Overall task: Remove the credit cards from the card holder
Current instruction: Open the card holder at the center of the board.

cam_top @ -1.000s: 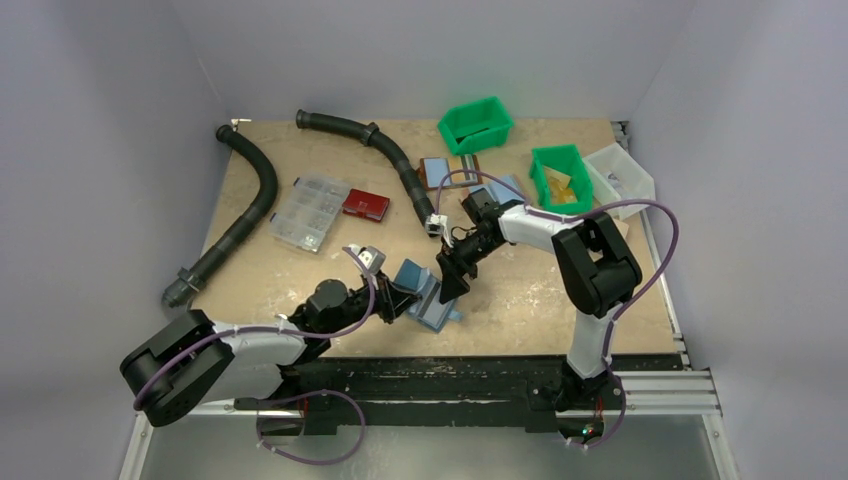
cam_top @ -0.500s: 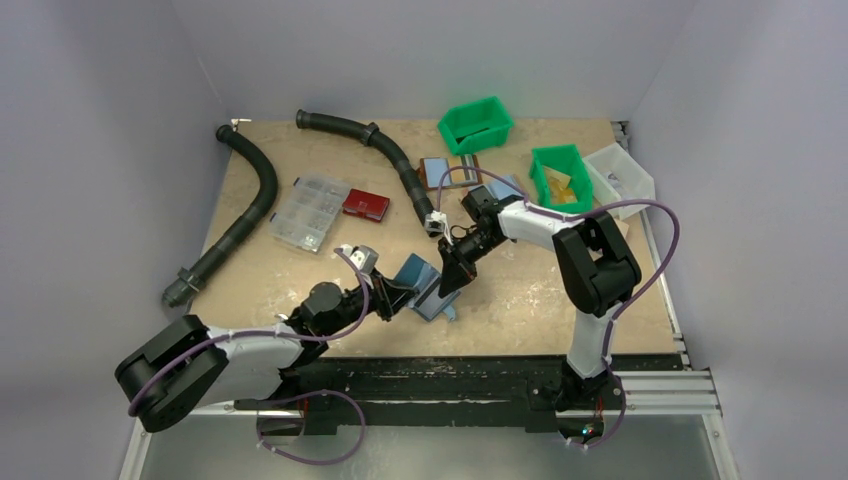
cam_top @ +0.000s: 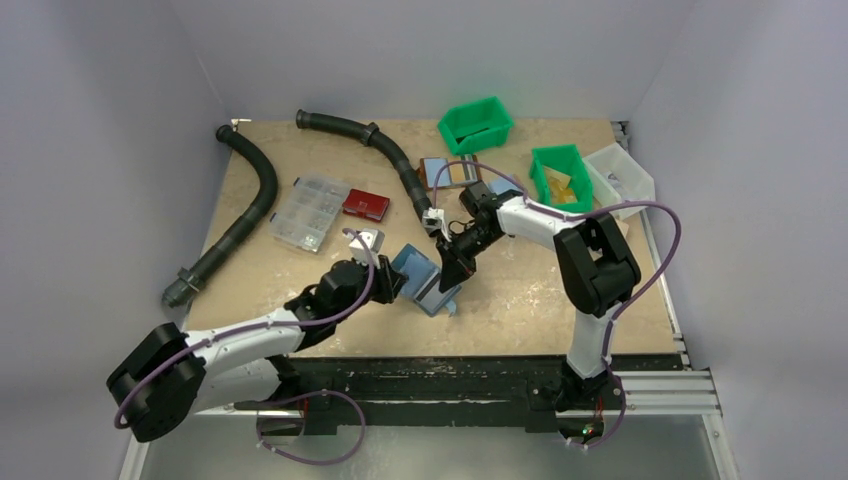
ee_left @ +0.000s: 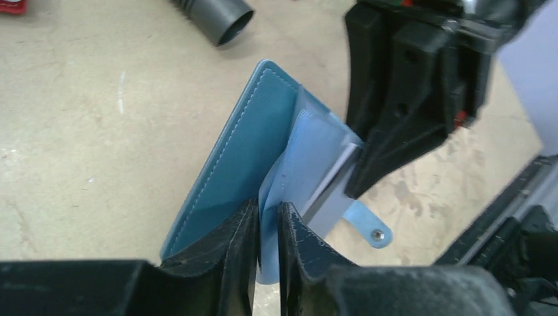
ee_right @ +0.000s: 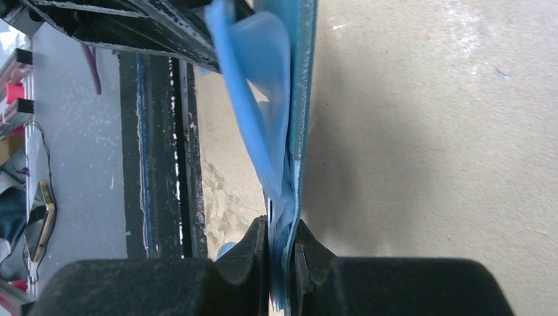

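The card holder point(cam_top: 425, 280) stands open on edge near the table's front middle, dark blue outside point(ee_left: 243, 151) with light-blue pockets point(ee_left: 316, 158). Its snap tab point(ee_left: 368, 227) hangs toward the table edge. My left gripper point(ee_left: 266, 217) is slightly open at a light-blue inner flap from the left. My right gripper point(ee_right: 281, 243) is shut on the holder's opposite edge, over the layered pockets. The credit cards are mostly hidden; a pale grey strip point(ee_left: 332, 187) shows at the pocket mouth beside the right fingertips point(ee_left: 368, 174). I cannot tell whether a card is in that grip.
Two black hoses point(cam_top: 250, 210) point(cam_top: 385, 150) lie left and behind, one open end point(ee_left: 220, 16) close by. A clear organiser box point(cam_top: 310, 212), red box point(cam_top: 366, 204), two green bins point(cam_top: 476, 125) point(cam_top: 560, 175), white bin point(cam_top: 620, 178) and a brown-backed holder point(cam_top: 440, 172) sit further back.
My right gripper went from open to shut on the holder's edge. The left arm pushed forward, and the holder shifted slightly away from the table's front edge.
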Available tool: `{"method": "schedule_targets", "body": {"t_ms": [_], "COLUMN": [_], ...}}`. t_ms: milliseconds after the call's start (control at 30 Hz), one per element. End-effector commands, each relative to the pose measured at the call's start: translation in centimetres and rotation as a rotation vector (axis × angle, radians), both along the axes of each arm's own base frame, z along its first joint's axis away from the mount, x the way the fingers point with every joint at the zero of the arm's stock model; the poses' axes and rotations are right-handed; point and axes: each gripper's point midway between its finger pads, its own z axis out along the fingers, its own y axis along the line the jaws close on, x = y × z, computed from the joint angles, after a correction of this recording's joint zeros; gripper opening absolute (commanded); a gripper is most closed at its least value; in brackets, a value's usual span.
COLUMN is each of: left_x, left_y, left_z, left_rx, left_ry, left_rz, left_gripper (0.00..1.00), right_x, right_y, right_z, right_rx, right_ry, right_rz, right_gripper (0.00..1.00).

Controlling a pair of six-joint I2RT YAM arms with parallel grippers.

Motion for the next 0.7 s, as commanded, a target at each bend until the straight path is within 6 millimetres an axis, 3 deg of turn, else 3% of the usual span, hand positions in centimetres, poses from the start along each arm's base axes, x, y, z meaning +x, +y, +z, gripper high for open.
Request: {"method": "schedule_targets", "body": {"t_ms": [0, 133, 300, 533, 667], "left_x": [2.0, 3.5, 4.8, 4.8, 3.2], "left_y": [2.2, 3.4, 3.6, 4.9, 3.4], "left_z": [-2.3, -2.9, -1.7, 2.0, 5.6], "left_rx": [0.231, 0.385, 0.441, 0.431, 0.286], "left_ry": [0.091, 0.104, 0.061, 0.0, -0.036], "left_rz": [0.134, 0.193, 0.218, 0.26, 0.157], "left_gripper": [0.23, 0.33, 0.4, 0.49, 0.51], "right_x": [0.5, 0.4, 0.3, 0.1, -0.2], "right_y": [0.2, 0.4, 0.7, 1.4, 1.6], "right_z": [0.9, 0.3, -0.4, -1.3, -1.8], "right_rx": [-0.026, -0.053, -0.076, -0.104, -0.121], "right_ry": [-0.005, 0.037, 0.085, 0.126, 0.139], "right_rz": [-0.009, -0.032, -0.055, -0.083, -0.083], "right_gripper": [0.0, 0.0, 0.0, 0.02, 0.03]}}
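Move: Just below and right of the left fingertips lies the open card holder, its middle about 5 cm to the right, level fore and aft and some 3 cm lower, with a clear sleeve between the barely parted fingers. The black hose's end is roughly 11 cm ahead and 7 cm to the right; the red card holder is 16 cm ahead and 6 cm left. From the right hand, which pinches the blue holder, its middle lies some 4 cm left. Opening wide and letting go of the clear sleeve, the left hand dips about 4 cm forward and down, then swings left and rises back to its starting height beside the holder's left cover, rolling its left side up some 25 degrees and turning slightly counter-clockwise. The right hand keeps its pinch on the blue holder and sinks about 1.5 cm, drifting a little left. ##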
